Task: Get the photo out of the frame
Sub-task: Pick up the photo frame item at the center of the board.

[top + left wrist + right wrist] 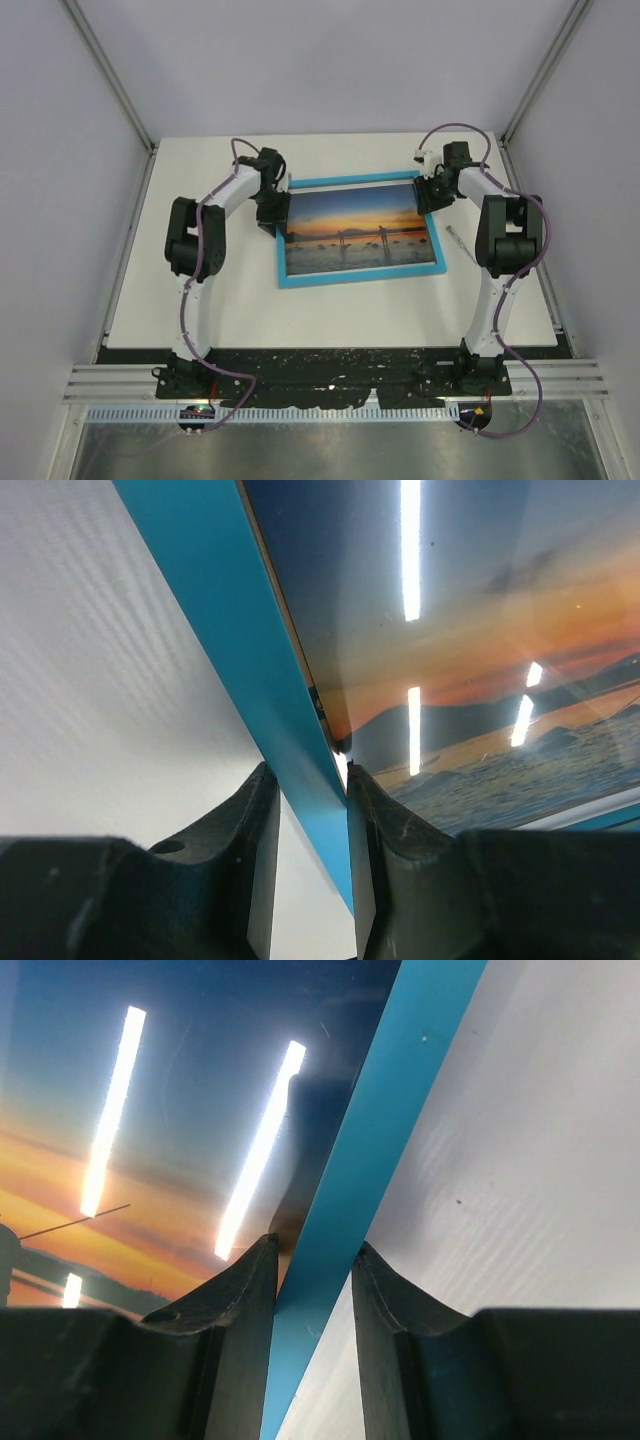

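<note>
The light-blue frame lies flat on the white table with the sunset photo inside it, face up. My left gripper is at the frame's left rail, about halfway along it. In the left wrist view the blue rail runs slantwise between the fingers of the gripper, both tips touching it, the photo to the right. My right gripper is at the right rail, a little to the far side of its middle. In the right wrist view its gripper straddles and touches the rail, beside the photo.
A thin pale stick lies on the table just right of the frame, close to the right arm. The white table board ends at a black strip by the arm bases. Grey walls stand on three sides.
</note>
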Robot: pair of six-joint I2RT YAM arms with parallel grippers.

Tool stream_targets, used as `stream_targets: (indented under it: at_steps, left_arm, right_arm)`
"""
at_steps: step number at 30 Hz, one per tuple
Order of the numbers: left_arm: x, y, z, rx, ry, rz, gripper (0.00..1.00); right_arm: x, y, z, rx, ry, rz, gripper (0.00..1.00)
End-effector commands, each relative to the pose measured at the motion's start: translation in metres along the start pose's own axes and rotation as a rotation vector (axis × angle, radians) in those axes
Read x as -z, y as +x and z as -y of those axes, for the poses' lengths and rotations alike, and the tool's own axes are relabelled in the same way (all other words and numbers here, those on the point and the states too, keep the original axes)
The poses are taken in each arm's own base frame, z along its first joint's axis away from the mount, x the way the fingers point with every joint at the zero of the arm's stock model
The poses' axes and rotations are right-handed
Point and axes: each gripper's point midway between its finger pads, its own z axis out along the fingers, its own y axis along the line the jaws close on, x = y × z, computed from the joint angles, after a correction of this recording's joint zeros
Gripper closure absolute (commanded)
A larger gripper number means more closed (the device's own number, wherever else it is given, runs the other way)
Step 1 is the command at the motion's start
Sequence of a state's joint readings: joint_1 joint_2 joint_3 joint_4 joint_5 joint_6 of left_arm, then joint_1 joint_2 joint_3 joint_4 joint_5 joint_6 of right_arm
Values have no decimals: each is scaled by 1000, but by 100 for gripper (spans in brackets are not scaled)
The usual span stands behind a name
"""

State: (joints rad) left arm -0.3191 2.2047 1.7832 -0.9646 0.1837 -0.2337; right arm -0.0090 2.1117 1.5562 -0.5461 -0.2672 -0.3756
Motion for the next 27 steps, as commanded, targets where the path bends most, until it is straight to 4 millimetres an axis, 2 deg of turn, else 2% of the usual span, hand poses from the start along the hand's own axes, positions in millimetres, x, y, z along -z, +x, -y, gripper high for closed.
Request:
stream_targets:
  at_steps: [1,9,15,19,22,27]
  left_arm:
    - [3,-13,36,-55,81,29,71]
    - [1,-27,55,-63,139,40,80]
    - [-2,-29,74,-77,194,33,83]
    - [0,-29,83,-87,208,36,88]
    - [11,-35,84,-94,205,63,91]
    - [39,-46,90,-111,218,136,92]
  right_arm:
    - [7,34,23,7,55,-85,68]
    - [8,46,34,-13,69,-103,75]
    - [11,54,50,-34,98,-116,76]
    - [16,51,54,-48,99,-98,76]
    - [21,46,51,-59,87,-85,77]
    - [34,28,47,-69,73,-49,80]
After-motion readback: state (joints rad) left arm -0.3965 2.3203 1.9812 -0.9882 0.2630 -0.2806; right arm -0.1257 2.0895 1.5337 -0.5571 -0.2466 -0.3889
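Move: Both hands already grip the photo frame by its short sides. From the left hand its middle lies about 23 cm to the right and level fore and aft, and from the right hand about 21 cm to the left and 6 cm back, barely 1 cm below either. The thin tool rests on the table about 9 cm to the right of the right hand and 12 cm back, some 2 cm lower. Keeping their pinch on the blue side strips, both hands carry the photo frame together about 6 cm to the robot's right, low along the table and towards the thin tool, with practically no lift. The left hand also works a couple of centimetres forward while the right eases back slightly, swinging the frame a few degrees clockwise as the fingers stay closed on it. ##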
